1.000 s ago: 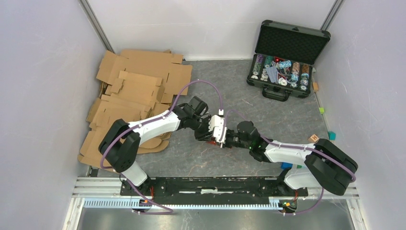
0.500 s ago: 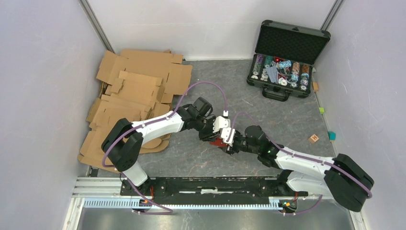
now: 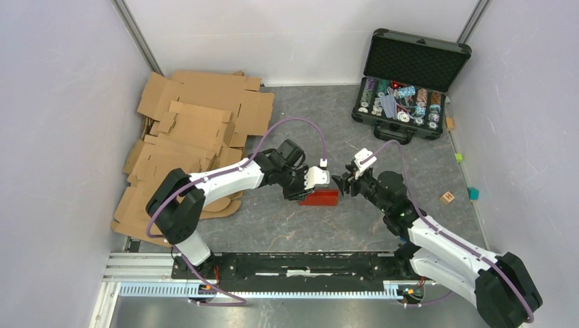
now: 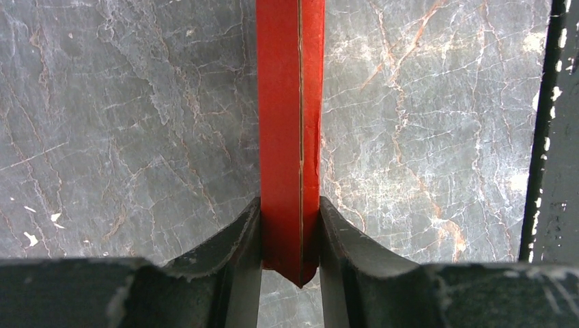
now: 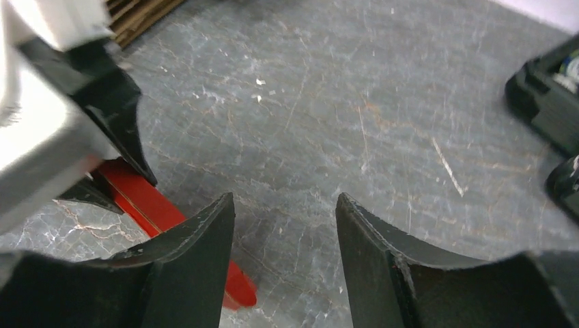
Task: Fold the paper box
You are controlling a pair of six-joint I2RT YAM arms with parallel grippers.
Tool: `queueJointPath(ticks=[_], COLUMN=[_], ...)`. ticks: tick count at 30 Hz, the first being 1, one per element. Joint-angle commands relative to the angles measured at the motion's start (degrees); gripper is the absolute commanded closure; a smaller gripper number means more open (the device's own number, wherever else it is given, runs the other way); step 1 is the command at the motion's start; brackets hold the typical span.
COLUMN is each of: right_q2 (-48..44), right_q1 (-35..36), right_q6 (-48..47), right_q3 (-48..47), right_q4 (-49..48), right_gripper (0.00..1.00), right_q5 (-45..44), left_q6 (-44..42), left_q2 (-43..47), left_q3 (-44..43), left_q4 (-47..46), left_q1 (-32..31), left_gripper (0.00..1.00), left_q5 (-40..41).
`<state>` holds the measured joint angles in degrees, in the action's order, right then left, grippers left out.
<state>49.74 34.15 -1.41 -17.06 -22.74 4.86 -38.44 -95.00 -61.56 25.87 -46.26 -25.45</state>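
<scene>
The paper box is bright red and partly folded. It stands on edge on the grey table, mid-scene in the top view. My left gripper is shut on its left end. In the left wrist view the red box runs straight up from between the two black fingers, pinched from both sides at the left gripper. My right gripper hovers just right of the box, open and apart from it. The right wrist view shows the right gripper empty over bare table, with the box at lower left.
Brown corrugated cardboard sheets are piled at the back left. An open black case of poker chips sits at the back right. A small wooden cube, a teal block and a green block lie along the right wall.
My right gripper has opened, let go of the red box and drawn back to the right and upward. The left gripper keeps its hold and has barely moved.
</scene>
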Motion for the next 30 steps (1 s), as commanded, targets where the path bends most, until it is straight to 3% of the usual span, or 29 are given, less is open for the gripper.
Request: queueJointPath(ticks=[1, 7, 15, 20, 30], right_q2=[3.99, 8.38, 7.9, 11.23, 13.69], right_q1=[-1.5, -1.54, -1.53, -1.46, -1.39], right_q6=[8.18, 12.77, 13.98, 16.26, 16.53], right_q3=[-1.96, -0.87, -2.03, -2.95, -0.82], right_q4=[2.03, -0.65, 0.0, -1.21, -3.97], right_gripper=[0.38, 0.39, 0.38, 0.38, 0.41], right_q5=[0.69, 8.06, 8.4, 13.78, 12.51], left_q6=[3.66, 5.69, 8.34, 10.35, 11.35], left_q2=[-2.2, -3.17, -3.61, -4.47, -5.9], left_q3=[0.83, 0.74, 0.16, -1.33, -2.37], left_q4=[5.26, 5.25, 4.54, 4.54, 5.07], left_q1=[0.38, -0.55, -1.64, -2.14, -2.86], left_gripper=[0.61, 0.6, 0.6, 0.6, 0.6], left_q5=[7.36, 7.97, 9.47, 9.94, 10.69])
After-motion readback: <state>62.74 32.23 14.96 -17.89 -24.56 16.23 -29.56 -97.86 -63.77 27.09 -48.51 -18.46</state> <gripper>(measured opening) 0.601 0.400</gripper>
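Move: The left hand pinches the red paper box by its left end, so the box's middle lies about 6 cm to its right and about 1 cm back and 1 cm below. From the right hand, open and higher up, the box's middle lies about 6 cm left, 4 cm back and 8 cm below. The chip case stands about 20 cm right and 22 cm ahead of the right hand; the wooden cube is some 33 cm right and 5 cm back. Onto the box's free right end the right hand brings its open fingers, one fingertip reaching over the long face: it drops about 5 cm, easing 3 cm left and 2 cm back as it tips down some 20 degrees. The left fingers keep their pinch on the other end, sinking 1 cm and turning slightly counter-clockwise. ##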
